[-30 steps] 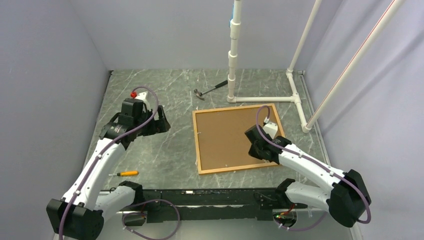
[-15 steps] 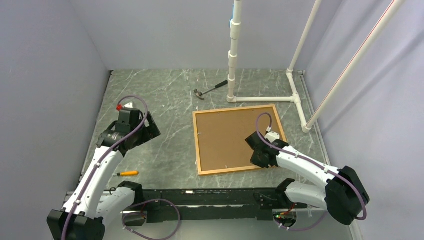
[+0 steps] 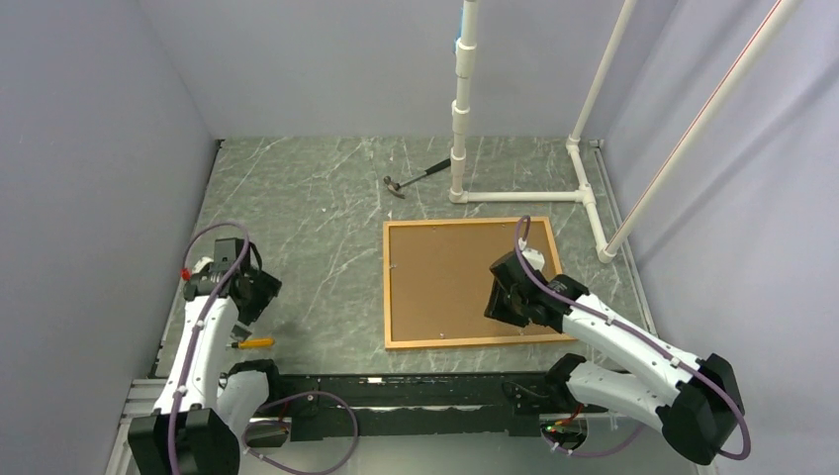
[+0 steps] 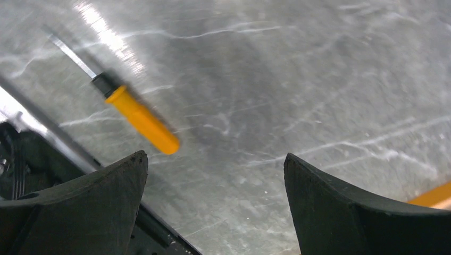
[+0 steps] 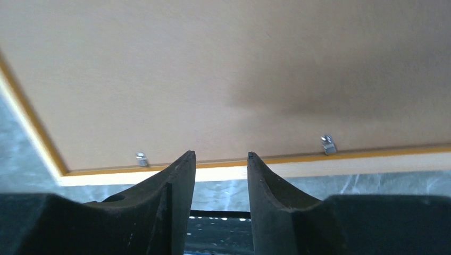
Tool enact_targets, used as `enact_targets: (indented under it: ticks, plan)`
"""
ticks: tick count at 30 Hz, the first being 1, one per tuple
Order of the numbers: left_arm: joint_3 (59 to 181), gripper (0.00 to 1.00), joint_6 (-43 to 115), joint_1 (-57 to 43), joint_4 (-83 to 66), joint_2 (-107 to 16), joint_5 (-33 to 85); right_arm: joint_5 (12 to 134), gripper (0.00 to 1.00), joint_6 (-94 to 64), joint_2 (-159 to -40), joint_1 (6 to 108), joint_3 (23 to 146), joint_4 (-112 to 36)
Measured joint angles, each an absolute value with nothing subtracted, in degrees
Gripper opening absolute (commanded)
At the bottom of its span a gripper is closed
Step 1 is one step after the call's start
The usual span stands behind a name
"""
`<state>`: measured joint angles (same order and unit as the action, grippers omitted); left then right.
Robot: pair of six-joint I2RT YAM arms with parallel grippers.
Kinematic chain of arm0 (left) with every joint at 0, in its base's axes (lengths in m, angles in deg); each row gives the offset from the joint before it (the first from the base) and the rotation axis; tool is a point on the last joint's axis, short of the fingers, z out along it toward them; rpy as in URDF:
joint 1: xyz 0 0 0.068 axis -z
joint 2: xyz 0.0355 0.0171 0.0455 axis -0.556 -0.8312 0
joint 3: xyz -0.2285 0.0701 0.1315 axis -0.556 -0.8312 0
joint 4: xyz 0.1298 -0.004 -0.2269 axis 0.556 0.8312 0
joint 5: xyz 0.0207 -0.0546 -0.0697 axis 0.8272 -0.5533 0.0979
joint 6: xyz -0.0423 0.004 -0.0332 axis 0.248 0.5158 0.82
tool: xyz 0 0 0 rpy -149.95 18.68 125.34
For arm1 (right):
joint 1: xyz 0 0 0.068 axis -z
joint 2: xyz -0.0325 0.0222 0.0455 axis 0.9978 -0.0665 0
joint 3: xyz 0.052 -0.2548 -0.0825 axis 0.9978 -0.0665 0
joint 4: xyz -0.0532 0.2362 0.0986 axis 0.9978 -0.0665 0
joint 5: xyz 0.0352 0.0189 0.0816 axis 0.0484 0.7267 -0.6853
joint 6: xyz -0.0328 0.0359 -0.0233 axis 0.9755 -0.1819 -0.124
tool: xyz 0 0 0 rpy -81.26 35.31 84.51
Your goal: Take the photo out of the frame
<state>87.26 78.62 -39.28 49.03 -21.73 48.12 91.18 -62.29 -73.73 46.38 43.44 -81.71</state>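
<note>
The frame lies face down in the middle of the table, a thin orange border around the photo's plain brown board back. The picture side is hidden. My right gripper hovers over the board's right part, near the near rail. In the right wrist view its jaws stand partly open with nothing between them, pointing at the orange rail, where two small metal clips hold the board. My left gripper is wide open at the near left, well away from the frame.
An orange-handled screwdriver lies just below the left gripper, and is clearly seen in the left wrist view. A small hammer lies at the back. A white pipe stand rises behind the frame, its base pipes along the right.
The left arm has drawn back to the near left, over the screwdriver. The right gripper's jaws have parted. The frame has turned to lie squarer to the table edge.
</note>
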Motion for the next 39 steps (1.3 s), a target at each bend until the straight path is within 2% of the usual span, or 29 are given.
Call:
enact_targets:
  ticks: [8, 13, 19, 22, 25, 30, 35, 36, 39]
  plan:
    - [82.8, 0.99, 86.6, -46.9, 51.9, -21.6, 48.3, 91.5, 0.43, -56.0, -77.0, 46.3, 50.6, -80.2]
    - [78.6, 0.86, 87.6, -53.0, 51.0, -21.6, 46.9, 91.0, 0.43, -55.0, -77.6, 46.3, 50.6, -80.3]
    - [76.6, 0.8, 88.1, -56.7, 48.2, -21.7, 46.1, 91.2, 0.43, -54.3, -75.9, 46.3, 50.6, -80.5]
    - [75.6, 0.74, 88.1, -58.0, 45.9, -22.7, 45.3, 91.6, 0.43, -54.0, -75.2, 46.3, 50.6, -80.5]
    - [74.6, 0.64, 87.8, -59.3, 43.9, -24.9, 44.8, 91.7, 0.42, -53.6, -75.1, 46.3, 50.6, -80.5]
    - [75.0, 0.37, 85.9, -60.5, 44.0, -27.3, 44.9, 91.7, 0.42, -53.4, -75.1, 46.3, 50.6, -80.5]
    - [75.3, 0.03, 83.9, -60.8, 43.4, -28.8, 44.6, 91.7, 0.42, -53.4, -75.1, 46.3, 50.6, -80.5]
    - [75.4, 0.0, 83.3, -60.8, 43.1, -28.9, 44.1, 91.7, 0.42, -53.4, -75.1, 46.3, 50.6, -80.5]
    - [75.6, 0.0, 81.8, -60.8, 42.2, -29.3, 42.7, 91.9, 0.42, -53.4, -75.0, 46.3, 50.6, -80.5]
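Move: The orange handle of the screwdriver lies some 5 cm back and 3 cm to the left of the open left hand, about 7 cm below it. The picture frame, face down, is centred roughly 48 cm to that hand's right and 9 cm farther out, about 8 cm lower. From the right hand the screwdriver handle is about 56 cm to the left, 4 cm back and 5 cm below. The left fingers close from wide open and pinch the orange screwdriver handle from both sides, after the hand sinks about 7 cm while drawing back and to its left, and turns some 25 degrees counter-clockwise to line up with the handle. The right hand at first rises about 4 cm and eases forward and left over the back of the frame, then hovers, its fingers staying part open. ##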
